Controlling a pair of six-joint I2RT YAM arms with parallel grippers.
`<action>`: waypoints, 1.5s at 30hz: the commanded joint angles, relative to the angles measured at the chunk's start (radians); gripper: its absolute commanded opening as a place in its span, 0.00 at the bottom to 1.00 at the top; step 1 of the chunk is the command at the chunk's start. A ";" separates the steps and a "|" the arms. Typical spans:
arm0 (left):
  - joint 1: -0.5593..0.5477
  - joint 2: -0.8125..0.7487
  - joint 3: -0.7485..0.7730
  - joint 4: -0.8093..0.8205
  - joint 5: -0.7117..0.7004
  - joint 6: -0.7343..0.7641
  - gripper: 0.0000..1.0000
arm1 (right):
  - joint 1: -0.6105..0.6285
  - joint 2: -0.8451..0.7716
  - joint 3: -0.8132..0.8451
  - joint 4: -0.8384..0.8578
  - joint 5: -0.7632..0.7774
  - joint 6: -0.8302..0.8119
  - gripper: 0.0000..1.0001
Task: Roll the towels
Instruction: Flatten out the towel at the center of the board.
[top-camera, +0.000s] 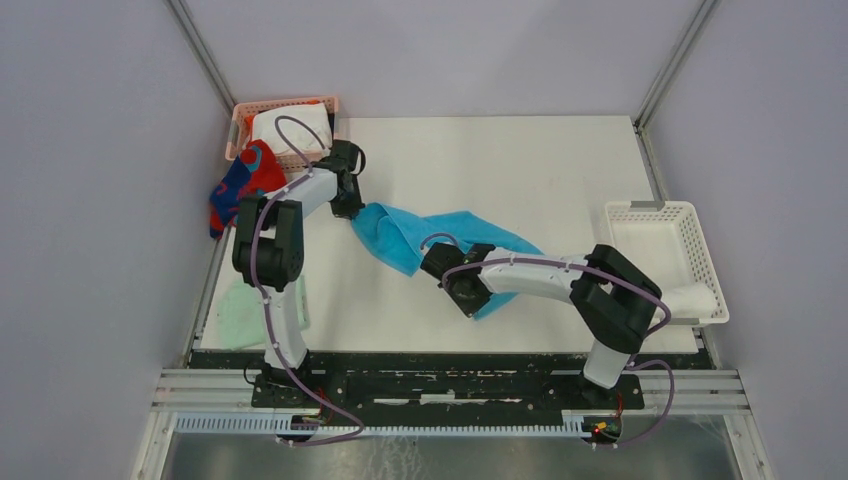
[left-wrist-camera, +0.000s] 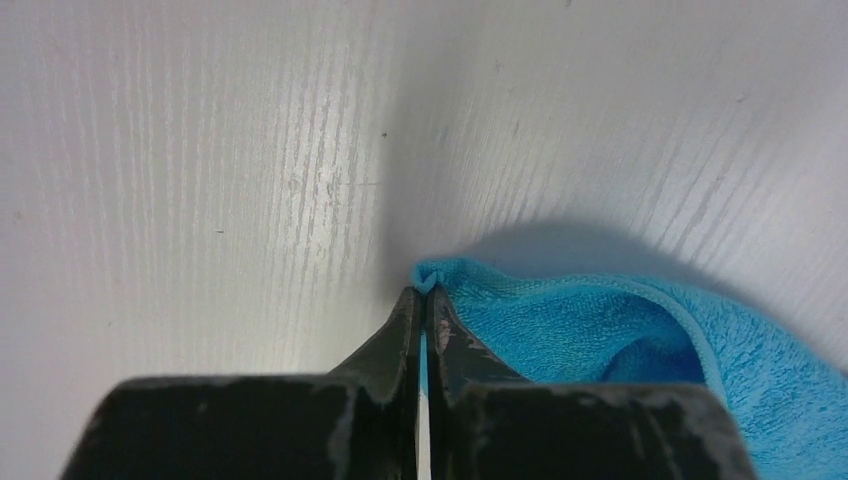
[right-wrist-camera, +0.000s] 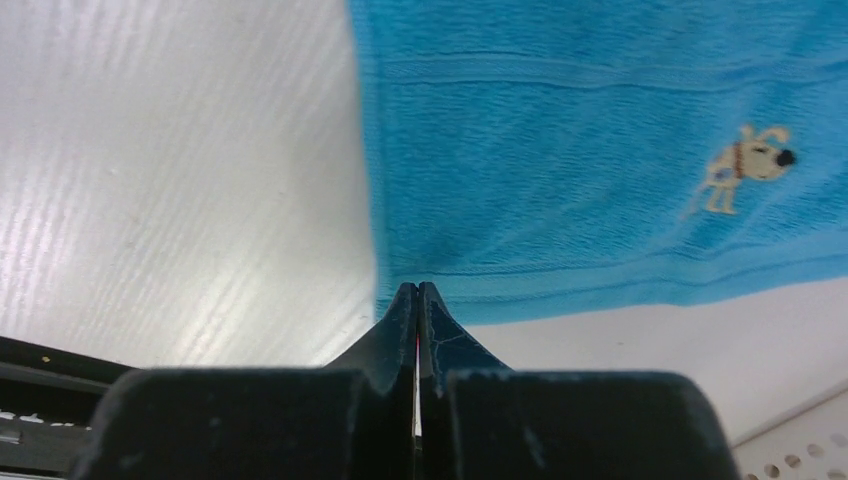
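The turquoise-blue towel (top-camera: 400, 238) lies stretched across the middle of the table. My left gripper (top-camera: 350, 212) is at its far-left corner. In the left wrist view that gripper (left-wrist-camera: 425, 288) is shut on a pinched-up bit of the blue towel (left-wrist-camera: 600, 335), with cloth showing between the fingers. My right gripper (top-camera: 468, 300) is at the near-right corner. In the right wrist view it (right-wrist-camera: 417, 288) is shut, tips on the hem of the blue towel (right-wrist-camera: 600, 150), which bears a small dog emblem (right-wrist-camera: 745, 165). The white towel (top-camera: 290, 128) sits in a pink basket (top-camera: 243, 107). The red towel (top-camera: 240, 185) hangs over the table's left edge.
A pale mint-green folded cloth (top-camera: 243, 312) lies at the near-left corner beside the left arm. A white plastic basket (top-camera: 660, 215) stands at the right edge, with a white cloth (top-camera: 692, 300) at its near end. Grey walls close in the table on three sides.
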 joint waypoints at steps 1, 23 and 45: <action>0.001 -0.052 0.000 -0.036 -0.083 0.056 0.03 | -0.074 -0.118 0.046 -0.062 0.097 -0.019 0.00; 0.005 -0.461 -0.144 0.035 -0.140 0.162 0.03 | -0.087 -0.151 0.083 0.112 -0.193 -0.121 0.43; 0.007 -0.435 -0.181 0.049 -0.168 0.174 0.03 | 0.027 0.319 0.404 0.147 -0.243 -0.216 0.51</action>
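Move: Low over the board, the left hand already pinches the blue towel's left-hand corner; the towel's middle is about 24 cm to its right and 9 cm back. From this hand, the red-blue towel is 25 cm left and 6 cm ahead, the pink basket 16 cm left and 19 cm ahead, the green towel 20 cm left and 24 cm back. From the right hand, shut at the blue towel's near corner, the towel's middle is some 14 cm ahead and 3 cm left. Jerking up together, both hands leave the board: the left, still pinching its corner, rises some 23 cm, then settles to half that, slightly left and back. The right goes up about 15 cm, forward and right, opens, then swings left and down with a counter-clockwise turn, to straddle the towel's edge by the near corner. ##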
